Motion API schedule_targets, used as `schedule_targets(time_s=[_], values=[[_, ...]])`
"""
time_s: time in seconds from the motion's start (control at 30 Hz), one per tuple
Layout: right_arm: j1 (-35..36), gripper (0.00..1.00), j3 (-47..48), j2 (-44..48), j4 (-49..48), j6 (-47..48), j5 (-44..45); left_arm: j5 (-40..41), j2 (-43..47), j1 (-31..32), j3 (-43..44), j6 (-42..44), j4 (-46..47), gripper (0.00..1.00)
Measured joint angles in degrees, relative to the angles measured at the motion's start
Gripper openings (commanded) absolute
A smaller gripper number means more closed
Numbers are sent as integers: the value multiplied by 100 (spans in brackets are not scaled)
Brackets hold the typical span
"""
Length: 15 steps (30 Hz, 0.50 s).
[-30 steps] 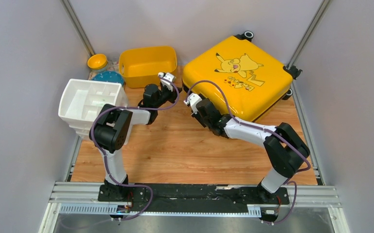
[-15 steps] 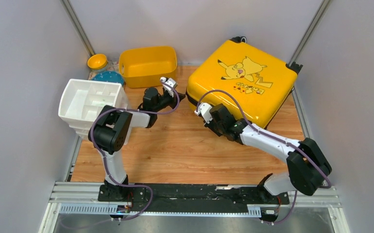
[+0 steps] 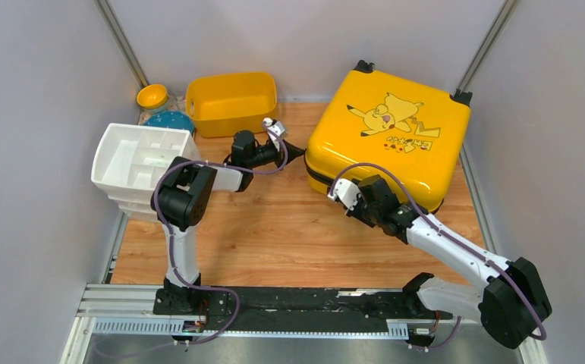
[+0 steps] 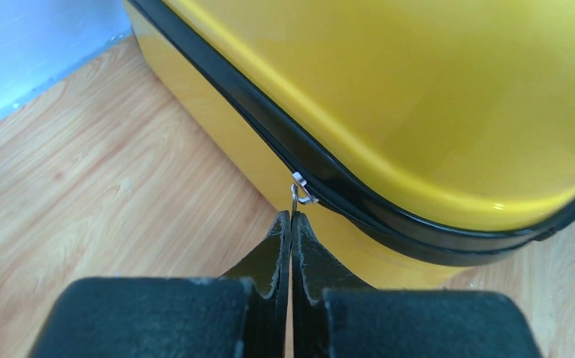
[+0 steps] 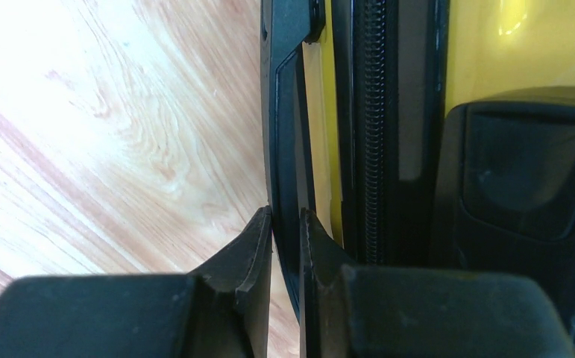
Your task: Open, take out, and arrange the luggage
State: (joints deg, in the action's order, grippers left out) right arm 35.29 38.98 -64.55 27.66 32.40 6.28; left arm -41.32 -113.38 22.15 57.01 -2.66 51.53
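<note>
The luggage (image 3: 395,136) is a yellow hard-shell suitcase with a cartoon print, lying flat and closed at the back right. My left gripper (image 3: 297,152) is at its left corner. In the left wrist view its fingers (image 4: 291,218) are shut on the small metal zipper pull (image 4: 300,195), which hangs from the black zipper trim (image 4: 344,186). My right gripper (image 3: 363,188) is at the suitcase's near side. In the right wrist view it (image 5: 286,218) is shut on the black carry handle (image 5: 284,127), beside the zipper teeth (image 5: 374,112).
A plain yellow tub (image 3: 232,102) stands at the back middle. A white compartmented organiser (image 3: 141,161) sits at the left edge. Behind it are a small yellow bowl (image 3: 152,96) and a blue plate (image 3: 171,121). Grey walls close in on both sides.
The suitcase has swung round and shifted right, dragged by the right gripper on its handle. The left gripper followed to the right, still holding the zipper pull.
</note>
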Motion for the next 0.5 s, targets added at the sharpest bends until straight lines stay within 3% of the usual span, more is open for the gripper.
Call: schedule_targets(time_s=[0.33, 0.37, 0.4, 0.43, 0.5], values=[[-195, 3, -238, 520, 396, 455, -13, -446, -1377, 68, 1853, -24, -15, 0], [-208, 13, -247, 570, 463, 490, -15, -444, -1528, 90, 2074, -28, -39, 8], [-223, 34, -247, 619, 557, 527, -28, -437, -1613, 103, 2201, -33, -59, 20], [-240, 43, -240, 664, 662, 566, -46, -417, -1696, 118, 2347, -52, -109, 41], [-273, 63, -173, 758, 1005, 632, -120, -249, -1746, 129, 2492, -153, -262, 50]])
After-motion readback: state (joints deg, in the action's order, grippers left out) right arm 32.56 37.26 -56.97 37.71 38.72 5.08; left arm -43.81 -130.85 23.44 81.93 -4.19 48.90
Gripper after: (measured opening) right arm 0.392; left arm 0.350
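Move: The luggage's zipper pull is already in the shut left fingers. The luggage's far-left corner, towards which the zipper runs, lies about 20 cm ahead of this hand, 13 cm right and level. The yellow basket's middle is 11 cm ahead, 18 cm left and 6 cm lower. The right fingers are round the luggage's side handle; from them the luggage's middle lies roughly 19 cm ahead, 6 cm right and 3 cm higher. Left drags the zipper pull about 9 cm forward-right, right the handle 4 cm back-right; then both open. ##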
